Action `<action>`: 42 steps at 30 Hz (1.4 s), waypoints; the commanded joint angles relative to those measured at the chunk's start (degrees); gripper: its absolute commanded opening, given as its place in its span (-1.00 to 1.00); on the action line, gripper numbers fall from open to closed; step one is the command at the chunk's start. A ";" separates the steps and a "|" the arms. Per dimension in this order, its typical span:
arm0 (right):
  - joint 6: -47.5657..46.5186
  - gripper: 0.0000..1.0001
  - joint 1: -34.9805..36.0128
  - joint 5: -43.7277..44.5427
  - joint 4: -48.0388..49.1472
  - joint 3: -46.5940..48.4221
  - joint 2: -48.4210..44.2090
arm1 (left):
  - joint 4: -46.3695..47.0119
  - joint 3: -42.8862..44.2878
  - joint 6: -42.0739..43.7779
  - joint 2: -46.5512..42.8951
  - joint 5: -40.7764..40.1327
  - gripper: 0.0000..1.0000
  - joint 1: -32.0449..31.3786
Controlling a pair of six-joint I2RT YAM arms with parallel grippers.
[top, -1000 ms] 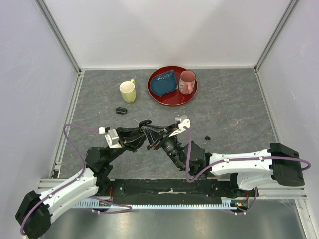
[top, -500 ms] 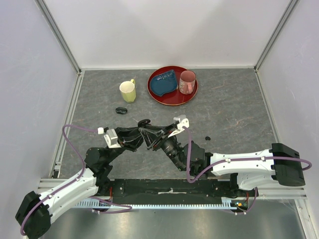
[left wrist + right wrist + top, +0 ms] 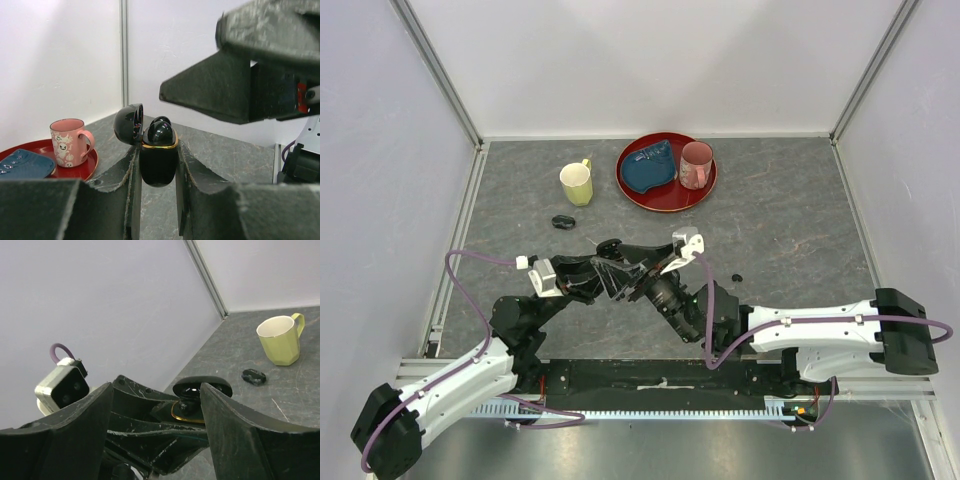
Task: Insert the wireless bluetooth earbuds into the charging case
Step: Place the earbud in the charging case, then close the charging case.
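In the left wrist view my left gripper [image 3: 157, 152] is shut on the black charging case [image 3: 158, 165], held upright above the table. Its lid [image 3: 128, 123] hangs open to the left. One glossy black earbud [image 3: 159, 132] sits inside the gold rim. My right gripper [image 3: 156, 390] is open, its fingers spread near the case [image 3: 192, 412] and its lid [image 3: 202, 386]. From above, both grippers meet at the case [image 3: 610, 248] in the table's middle. Another tiny earbud [image 3: 738, 276] lies loose on the table to the right.
A yellow mug [image 3: 577, 184] stands at the back left, with a small black oval case [image 3: 561, 221] in front of it. A red tray [image 3: 665, 203] at the back holds a blue cloth [image 3: 648, 168] and a pink mug [image 3: 696, 165].
My right gripper's fingers have spread apart near the case, and the right arm has shifted slightly. The left gripper has kept the case still.
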 commanded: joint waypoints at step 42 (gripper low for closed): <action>19.36 0.96 -26.37 -30.53 -48.28 13.26 -12.59 | -7.52 7.69 1.60 -1.16 15.01 -0.95 -0.01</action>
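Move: The charging case, with an earbud already in it, sits in the left fingertips, practically at that hand's point and perhaps 1 cm above it. From the right hand, the case is about 4 cm ahead, level sideways, and 5 cm below. A small black piece lies on the table nearly straight beneath the right hand, roughly 1 cm to its right and 18 cm down. The red plate is some 31 cm ahead and 12 cm right of that hand, also far below. Lift the right gripper about 5 cm clear of the charging case, opening its already parted fingers fully, then swing it forward and some 9 cm to the right, away from the case, sinking back to its starting height as the fingers tip down. Keep the left grip on the case and, late on, ease it back a little, drifting right and up while turning slightly clockwise. ##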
